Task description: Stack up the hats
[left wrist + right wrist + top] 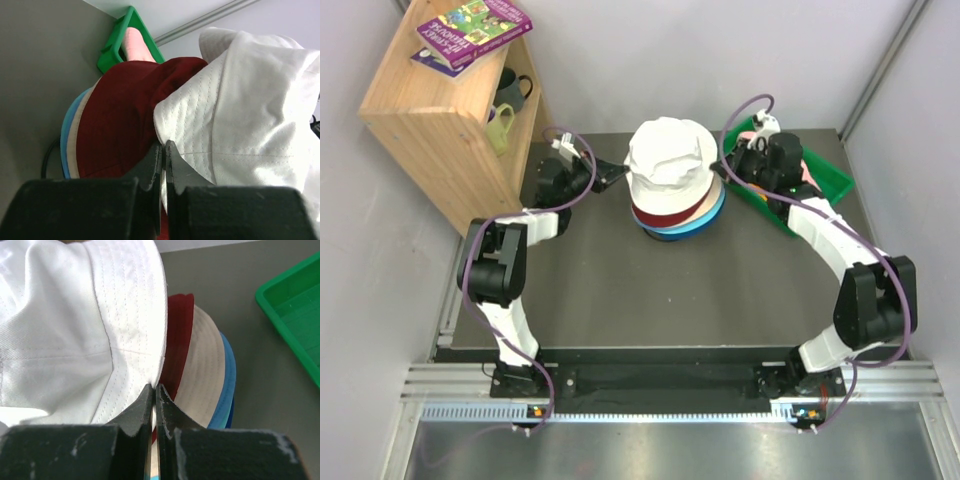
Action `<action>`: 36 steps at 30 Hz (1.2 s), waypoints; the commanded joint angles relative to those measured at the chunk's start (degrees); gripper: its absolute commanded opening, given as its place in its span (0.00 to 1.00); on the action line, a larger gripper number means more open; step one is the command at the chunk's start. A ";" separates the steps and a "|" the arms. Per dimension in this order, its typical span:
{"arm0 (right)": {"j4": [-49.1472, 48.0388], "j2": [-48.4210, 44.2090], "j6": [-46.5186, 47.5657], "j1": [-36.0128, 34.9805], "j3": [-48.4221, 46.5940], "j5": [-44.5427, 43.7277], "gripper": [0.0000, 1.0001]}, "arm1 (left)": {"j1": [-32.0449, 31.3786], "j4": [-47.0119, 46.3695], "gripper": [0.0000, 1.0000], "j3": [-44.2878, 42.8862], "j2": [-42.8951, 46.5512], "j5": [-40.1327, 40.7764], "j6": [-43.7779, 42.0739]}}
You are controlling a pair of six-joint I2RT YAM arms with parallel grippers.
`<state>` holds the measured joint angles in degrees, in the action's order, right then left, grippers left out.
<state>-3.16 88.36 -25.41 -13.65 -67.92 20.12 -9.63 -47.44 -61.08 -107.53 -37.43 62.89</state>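
Observation:
A pile of hats stands in the middle of the table. The white hat [670,160] is on top, over a dark red one [655,217], a beige one [202,370] and a blue brim [705,222] at the bottom. My left gripper [623,181] is at the pile's left side, shut on the white hat's brim [200,125], just above the dark red hat [125,115]. On the right side, my right gripper [727,175] is shut on the opposite edge of that white brim [130,365].
A green tray [835,180] sits at the back right with a pale peach cloth [134,44] in it, close behind my right arm. At the back left stands a wooden shelf [430,120] holding books and mugs.

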 commanded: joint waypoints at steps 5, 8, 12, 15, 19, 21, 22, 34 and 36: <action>0.52 -3.37 1.50 -2.25 2.88 -2.54 0.00 | 0.58 1.30 0.00 1.40 -2.25 -1.06 -3.83; 0.52 -3.54 1.59 -3.40 4.63 -3.51 0.00 | 0.58 1.12 0.00 0.79 -1.81 -2.29 -4.35; -0.71 -5.56 0.80 -5.07 9.46 -3.86 0.00 | 0.58 3.58 0.00 -0.18 -0.67 -2.91 -6.37; -1.23 -8.02 0.27 -7.18 12.27 -5.09 0.00 | 0.58 6.04 0.00 -2.37 -1.19 -4.49 -8.48; -2.12 -10.74 -0.69 -9.37 15.01 -5.00 0.00 | 0.40 10.43 0.00 -8.08 -3.83 -8.53 -12.08; -1.16 -12.06 -0.52 -9.55 15.01 -4.39 0.00 | 0.05 13.15 0.00 -11.51 -5.14 -10.98 -15.42; -0.19 -12.42 -0.17 -9.47 14.66 -3.60 0.00 | -0.13 14.38 0.00 -12.39 -5.32 -11.69 -16.74; -0.43 -14.45 2.65 2.74 2.72 10.00 0.66 | -1.97 33.91 0.00 -22.07 -5.42 -16.27 -40.13; -5.61 -11.20 1.42 4.33 0.00 12.83 0.68 | -2.06 33.91 0.00 -22.07 -5.33 -16.36 -40.39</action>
<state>0.80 74.15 -23.59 -11.81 -60.84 24.40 -10.57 -18.33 -81.95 -112.29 -50.46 28.10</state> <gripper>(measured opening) 0.669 0.045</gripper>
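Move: The white hat hangs pinched between both hands, its middle roughly 8 cm left and 1 cm ahead of the right hand. It is bound for the red hat on the stack, about 10 cm right, 4 cm back and 7 cm below the left hand, or 6 cm left, 3 cm back and 10 cm below the right. The green tray lies some 18 cm right of the right hand, 2 cm farther out and 18 cm lower. Drawing its side of the white hat's brim back about 8 cm, the right hand also sinks some 4 cm and drifts left over the stack; it then opens, lets go and rises quickly, swinging right and a little forward. The left hand keeps its pinch nearly in place, and late on rolls its left side up and turns clockwise, some 30 degrees altogether. ##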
